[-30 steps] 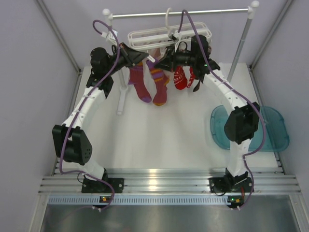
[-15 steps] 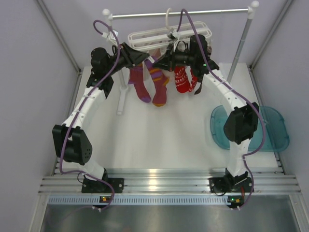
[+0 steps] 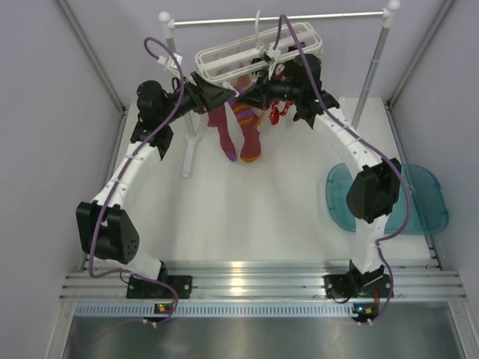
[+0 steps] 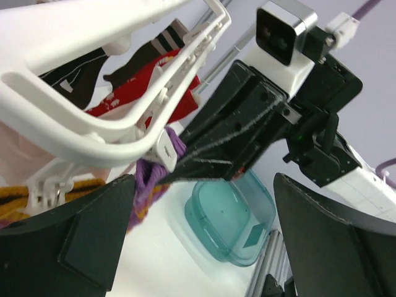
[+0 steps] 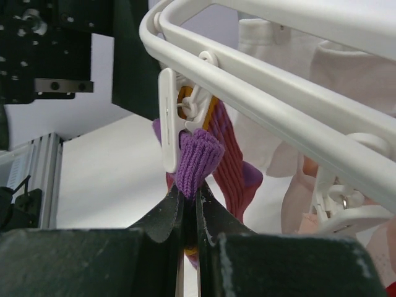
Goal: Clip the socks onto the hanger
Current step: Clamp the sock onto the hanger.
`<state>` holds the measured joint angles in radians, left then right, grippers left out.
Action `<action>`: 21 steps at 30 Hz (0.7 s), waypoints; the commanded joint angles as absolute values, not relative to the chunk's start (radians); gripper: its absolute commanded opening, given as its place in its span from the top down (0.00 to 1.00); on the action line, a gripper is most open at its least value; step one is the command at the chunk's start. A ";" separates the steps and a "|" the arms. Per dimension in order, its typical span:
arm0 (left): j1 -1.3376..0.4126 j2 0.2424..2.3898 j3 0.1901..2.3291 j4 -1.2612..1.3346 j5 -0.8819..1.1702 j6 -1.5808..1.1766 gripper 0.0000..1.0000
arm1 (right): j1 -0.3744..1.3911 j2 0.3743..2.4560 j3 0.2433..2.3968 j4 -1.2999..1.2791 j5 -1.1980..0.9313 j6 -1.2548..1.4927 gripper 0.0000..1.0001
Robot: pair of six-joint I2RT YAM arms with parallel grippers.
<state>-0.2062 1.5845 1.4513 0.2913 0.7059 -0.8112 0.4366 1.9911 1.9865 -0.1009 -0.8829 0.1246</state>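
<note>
The white slatted hanger (image 3: pixel 258 54) hangs tilted from the rail. Two purple-magenta socks (image 3: pixel 238 133) dangle below it, and a red sock (image 3: pixel 282 112) hangs behind my right arm. My right gripper (image 5: pixel 190 199) is shut on the purple ribbed cuff (image 5: pixel 197 161) of one sock, which sits in a white clip (image 5: pixel 167 124) under the hanger frame (image 5: pixel 278 83). My left gripper (image 4: pixel 204 180) stands wide open with nothing between its fingers, just left of that clip. From the left wrist I see the red sock (image 4: pixel 151 80), a dark striped sock (image 4: pixel 77 71) and the purple sock (image 4: pixel 147 180).
The silver rail (image 3: pixel 277 20) rests on white posts (image 3: pixel 373 67) at the back. A teal plastic container (image 3: pixel 420 198) lies on the table at the right. Pale socks (image 5: pixel 346 68) hang on further clips. Grey walls close in on both sides.
My left gripper has opened wide and drawn back a little to the left. The hanger has tipped up and the socks have swung. My right gripper keeps its hold on the cuff.
</note>
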 commanded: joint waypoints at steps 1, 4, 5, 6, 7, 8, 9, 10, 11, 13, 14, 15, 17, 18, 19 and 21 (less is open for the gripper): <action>-0.190 1.456 1.384 0.359 0.739 -0.787 0.02 | 0.457 1.983 2.051 -0.100 -0.842 0.092 0.99; -0.183 1.375 1.315 0.310 0.738 -0.727 0.02 | 0.456 1.962 2.033 -0.113 -0.812 0.068 0.88; -0.181 1.353 1.296 0.292 0.736 -0.704 0.02 | 0.457 1.945 2.023 -0.121 -0.792 0.057 0.80; -0.179 1.307 1.276 0.276 0.730 -0.666 0.02 | 0.456 1.934 2.013 -0.127 -0.781 0.049 0.72; -0.179 1.286 1.237 0.261 0.724 -0.651 0.02 | 0.456 1.924 1.987 -0.135 -0.769 0.038 0.65; -0.179 1.243 1.218 0.236 0.724 -0.631 0.02 | 0.457 1.899 1.973 -0.153 -0.749 0.017 0.55; -0.179 1.226 1.189 0.215 0.723 -0.600 0.02 | 0.454 1.887 1.941 -0.163 -0.738 0.009 0.51; -0.179 1.207 1.178 0.186 0.713 -0.583 0.02 | 0.451 1.872 1.922 -0.172 -0.727 0.009 0.46; -0.179 1.191 1.169 0.145 0.713 -0.568 0.02 | 0.448 1.841 1.902 -0.176 -0.716 0.008 0.42; -0.178 1.145 1.152 0.083 0.700 -0.506 0.02 | 0.439 1.806 1.841 -0.195 -0.712 -0.026 0.39; -0.178 1.117 1.151 0.052 0.674 -0.490 0.02 | 0.436 1.763 1.820 -0.207 -0.707 -0.038 0.36; -0.178 1.103 1.150 -0.022 0.669 -0.447 0.02 | 0.434 1.741 1.774 -0.228 -0.704 -0.046 0.36; -0.178 1.069 1.161 -0.107 0.637 -0.399 0.02 | 0.430 1.656 1.718 -0.245 -0.690 -0.069 0.33; -0.178 1.060 1.181 -0.189 0.594 -0.362 0.02 | 0.420 1.623 1.654 -0.253 -0.683 -0.074 0.32; -0.178 1.055 1.196 -0.249 0.572 -0.338 0.02 | 0.417 1.591 1.622 -0.268 -0.677 -0.080 0.31; -0.178 1.066 1.273 -0.433 0.565 -0.234 0.02 | 0.393 1.485 1.530 -0.291 -0.660 -0.095 0.27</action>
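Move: My left hand stands wide open around the clip now shut on the purple sock's cuff, the clip some 2 cm ahead and 1 cm above. The striped sock already hung is about 4 cm to this hand's left, 1 cm ahead and 8 cm lower. From my right hand, still shut on the cuff, the clip is roughly 2 cm left, level fore and aft, and 2 cm up; the pink sock hangs about 6 cm ahead, 3 cm right and 4 cm lower. I let the purple sock go to its clip: my right fingers open from a shut pinch while that hand eases slightly forward and down, then it backs off to the right and back towards me, roughly 6 cm each way from there. My left hand, already open, draws back about 12 cm and somewhat left, away from the clip, rolling some 15 degrees with its left side up and dipping at the end. ##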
